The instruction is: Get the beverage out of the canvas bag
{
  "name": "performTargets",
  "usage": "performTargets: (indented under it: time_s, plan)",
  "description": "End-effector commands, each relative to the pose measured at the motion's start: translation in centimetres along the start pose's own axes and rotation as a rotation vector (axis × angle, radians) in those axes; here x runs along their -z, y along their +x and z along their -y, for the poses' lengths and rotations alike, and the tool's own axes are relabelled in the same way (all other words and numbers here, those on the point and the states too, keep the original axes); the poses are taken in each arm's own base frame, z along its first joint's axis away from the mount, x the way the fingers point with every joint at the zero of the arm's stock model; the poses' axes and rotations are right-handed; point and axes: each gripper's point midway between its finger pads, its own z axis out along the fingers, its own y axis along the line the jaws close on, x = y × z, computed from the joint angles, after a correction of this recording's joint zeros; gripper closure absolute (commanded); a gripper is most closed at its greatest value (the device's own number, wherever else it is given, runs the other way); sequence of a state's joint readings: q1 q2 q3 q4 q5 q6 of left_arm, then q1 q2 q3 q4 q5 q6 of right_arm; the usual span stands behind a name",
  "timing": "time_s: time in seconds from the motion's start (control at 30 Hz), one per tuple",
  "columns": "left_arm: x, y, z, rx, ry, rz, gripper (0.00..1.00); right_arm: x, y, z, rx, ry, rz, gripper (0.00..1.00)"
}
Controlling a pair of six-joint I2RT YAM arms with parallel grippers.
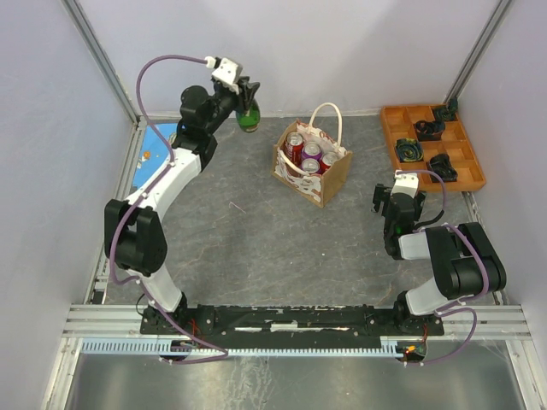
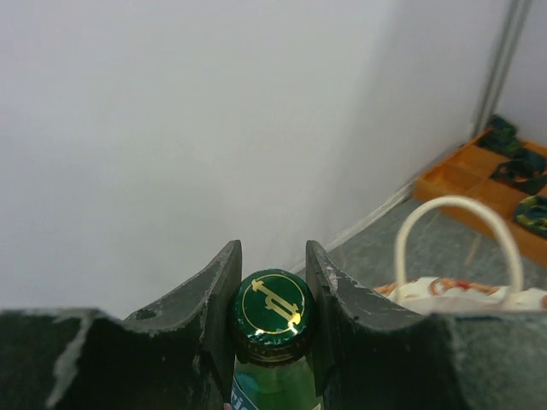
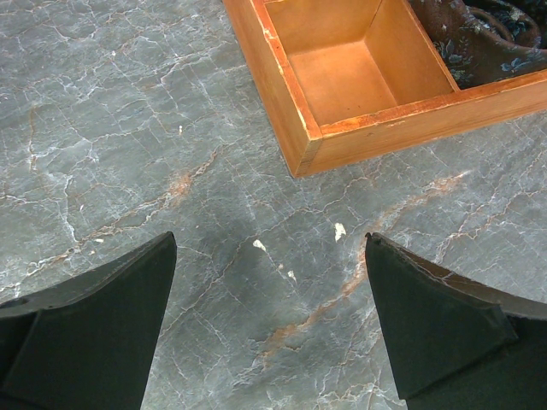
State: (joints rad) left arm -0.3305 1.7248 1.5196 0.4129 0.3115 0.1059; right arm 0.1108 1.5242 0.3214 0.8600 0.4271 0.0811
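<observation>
A green glass bottle (image 1: 249,120) with a green and gold cap (image 2: 272,306) hangs in the air at the back left, well clear of the canvas bag. My left gripper (image 1: 246,101) is shut on the bottle's neck, its two fingers (image 2: 220,295) pressed against either side of the cap. The canvas bag (image 1: 313,167) stands upright mid-table with its white handle (image 2: 457,226) raised and four cans (image 1: 311,154) inside. Over bare table at the right, my right gripper (image 3: 269,256) is open, with nothing between its fingers.
An orange compartment tray (image 1: 432,145) holding several dark items sits at the back right; its corner (image 3: 303,154) lies just ahead of the right gripper. A blue sheet (image 1: 158,141) lies at the back left. White walls close in the back and sides.
</observation>
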Motion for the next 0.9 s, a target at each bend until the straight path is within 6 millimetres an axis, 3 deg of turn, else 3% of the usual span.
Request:
performTargets:
  time_s: [0.0,0.23,0.87]
  plan:
    - [2.1,-5.6,-3.8,-0.016,-0.138,0.215,0.97,-0.5,-2.6,-0.2,-0.034,0.0,0.075,0.01]
    - [2.8,0.6,-2.8,0.008,-0.118,0.141,0.97,-0.5,-2.5,-0.2,-0.034,0.001,0.074,0.01]
    - [4.9,9.3,-0.4,0.086,-0.083,0.071,0.97,-0.5,-2.5,-0.2,-0.033,0.0,0.073,0.01]
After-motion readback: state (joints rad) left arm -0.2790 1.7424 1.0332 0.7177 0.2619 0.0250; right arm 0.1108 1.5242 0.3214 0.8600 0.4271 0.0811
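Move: On the bare table left of the bag, the spot the left hand is taking the green bottle to lies about 4 cm left, 2 cm back and roughly 40 cm below. The canvas bag with its cans sits about 20 cm to this hand's right, 5 cm back and 36 cm down; the blue mat is some 34 cm left, level fore-and-aft, 41 cm down. From the idle right hand, that spot is about 55 cm left, 12 cm ahead and 6 cm lower. Sinking about 17 cm with the green bottle still pinched at its cap, the left hand lowers it towards the bare table beside the bag. It first swings some 5 cm left, away from the bag, while dropping, then goes almost straight down, slower. The wrist tips the fingers down by roughly 15 degrees; they keep their hold. ##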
